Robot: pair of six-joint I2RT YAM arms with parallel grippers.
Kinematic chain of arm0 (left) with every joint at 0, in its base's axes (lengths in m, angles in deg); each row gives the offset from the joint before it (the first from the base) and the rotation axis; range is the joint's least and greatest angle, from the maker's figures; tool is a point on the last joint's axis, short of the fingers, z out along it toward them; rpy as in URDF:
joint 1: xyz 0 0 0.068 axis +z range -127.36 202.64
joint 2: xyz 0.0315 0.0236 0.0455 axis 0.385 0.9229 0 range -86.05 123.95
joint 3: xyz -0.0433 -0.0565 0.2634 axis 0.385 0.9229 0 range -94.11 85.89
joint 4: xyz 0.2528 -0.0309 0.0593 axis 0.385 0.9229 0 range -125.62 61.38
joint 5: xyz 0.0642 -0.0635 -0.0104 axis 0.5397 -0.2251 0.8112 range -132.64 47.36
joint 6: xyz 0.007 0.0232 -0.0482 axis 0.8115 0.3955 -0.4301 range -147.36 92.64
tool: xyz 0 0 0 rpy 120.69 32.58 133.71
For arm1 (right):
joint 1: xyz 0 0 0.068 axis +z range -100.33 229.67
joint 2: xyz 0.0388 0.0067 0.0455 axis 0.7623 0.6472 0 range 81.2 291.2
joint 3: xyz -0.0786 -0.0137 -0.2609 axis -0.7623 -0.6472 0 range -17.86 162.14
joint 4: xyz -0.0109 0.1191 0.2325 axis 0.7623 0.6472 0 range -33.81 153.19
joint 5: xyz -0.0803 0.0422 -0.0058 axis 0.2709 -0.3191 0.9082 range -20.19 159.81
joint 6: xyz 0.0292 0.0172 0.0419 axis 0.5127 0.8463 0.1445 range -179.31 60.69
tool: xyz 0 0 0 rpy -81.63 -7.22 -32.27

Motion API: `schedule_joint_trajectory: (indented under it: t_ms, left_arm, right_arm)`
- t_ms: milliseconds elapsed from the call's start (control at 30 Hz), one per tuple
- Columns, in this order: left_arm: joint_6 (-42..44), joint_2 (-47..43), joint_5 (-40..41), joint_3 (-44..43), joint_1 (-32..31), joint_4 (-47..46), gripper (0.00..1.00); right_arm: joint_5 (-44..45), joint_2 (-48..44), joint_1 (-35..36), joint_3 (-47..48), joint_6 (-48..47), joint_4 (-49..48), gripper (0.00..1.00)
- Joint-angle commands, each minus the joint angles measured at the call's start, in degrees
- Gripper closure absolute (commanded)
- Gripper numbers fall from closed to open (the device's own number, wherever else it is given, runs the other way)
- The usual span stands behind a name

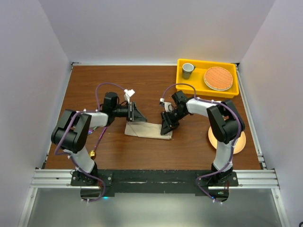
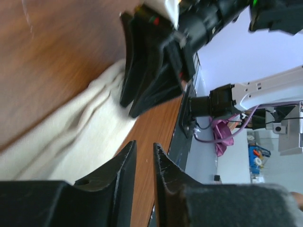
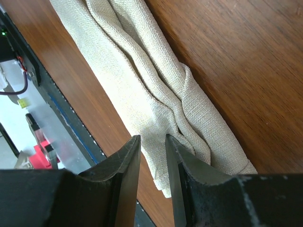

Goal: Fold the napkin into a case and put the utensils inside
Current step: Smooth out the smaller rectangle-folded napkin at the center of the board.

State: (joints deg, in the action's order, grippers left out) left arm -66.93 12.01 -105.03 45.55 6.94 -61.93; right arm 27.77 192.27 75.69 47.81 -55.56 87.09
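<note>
The napkin point(image 1: 149, 131) lies on the brown table as a narrow, long beige strip with rumpled folds along it point(image 3: 156, 94), the case shape. My left gripper point(image 1: 140, 118) hovers at its left end; the fingers stand a narrow gap apart point(image 2: 144, 146) with only bare table showing between them. My right gripper point(image 1: 165, 128) is down on the right end, its tips point(image 3: 153, 139) slightly apart over the near edge of the cloth, which lies flat in the gap. The left wrist view shows the napkin point(image 2: 71, 137) with the right gripper point(image 2: 127, 105) on it. A utensil with a purple handle lies at the left, partly under the left arm.
A yellow bin point(image 1: 206, 62) at the back right holds a grey cup point(image 1: 188, 70) and a round orange woven mat point(image 1: 218, 78). A round peach plate point(image 1: 238, 143) sits at the right, partly under the right arm. White walls enclose the table.
</note>
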Motion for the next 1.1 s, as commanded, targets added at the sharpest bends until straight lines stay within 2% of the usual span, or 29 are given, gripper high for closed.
schedule_joint_trajectory:
  t_ms: [0, 167, 367, 533, 700, 900, 1033, 1067]
  left_arm:
    - [-3.8, 6.2, 2.6, -3.3, -0.6, -5.2, 0.78]
    - [-10.7, 10.3, 2.1, -2.7, -1.7, -15.8, 0.85]
    - [-6.9, 12.1, 5.3, -1.9, -1.6, -10.2, 0.89]
    - [-6.3, 7.8, -0.3, -3.3, -3.9, -16.3, 0.89]
    - [1.2, 6.3, 1.0, -5.9, -8.9, -5.3, 0.9]
    - [2.4, 11.9, 7.4, -4.4, -7.9, 0.8, 1.0]
    - [1.8, 17.9, 11.0, -4.5, -6.3, 3.6, 1.0]
    - [2.1, 18.6, 11.2, -4.6, -6.0, 4.6, 1.0]
  right_arm:
    - [12.5, 4.1, 0.0, -0.4, -5.9, -0.7, 0.65]
    - [12.6, 4.8, 0.0, 0.7, -7.7, 0.2, 0.65]
    - [12.7, 5.7, 0.1, 2.2, -9.2, 0.7, 0.65]
    - [12.7, 6.1, 0.0, 3.1, -10.2, 0.7, 0.65]
    - [12.9, 6.3, 0.0, 3.1, -11.0, 0.7, 0.65]
    - [11.5, 4.3, -0.1, 3.3, -10.7, 1.8, 0.65]
    - [8.0, 0.3, 0.0, 3.9, -9.7, 4.2, 0.61]
    - [4.3, -0.8, 0.0, 4.3, -9.3, 4.7, 0.59]
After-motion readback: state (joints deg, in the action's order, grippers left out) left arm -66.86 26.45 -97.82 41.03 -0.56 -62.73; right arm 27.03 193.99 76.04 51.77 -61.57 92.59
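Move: The folded napkin's middle lies about 4 cm to the right of my raised left hand, 2 cm back and some 8 cm below. Off to that hand's left lie the fork, about 17 cm away and 1 cm farther out, and the spoon, 18 cm away and 7 cm back. My right hand is already down at the napkin's right end, with the middle about 7 cm to its left, 1 cm ahead and 1 cm lower. I swing my left hand about 2 cm forward and sink it over the napkin's outer side, pause there, then ease right and slightly back as I lift a little. From there I drop some 6 cm towards the napkin's middle, drawing the part-open fingers shut on the way. My right fingers keep resting on the right end, in place. ##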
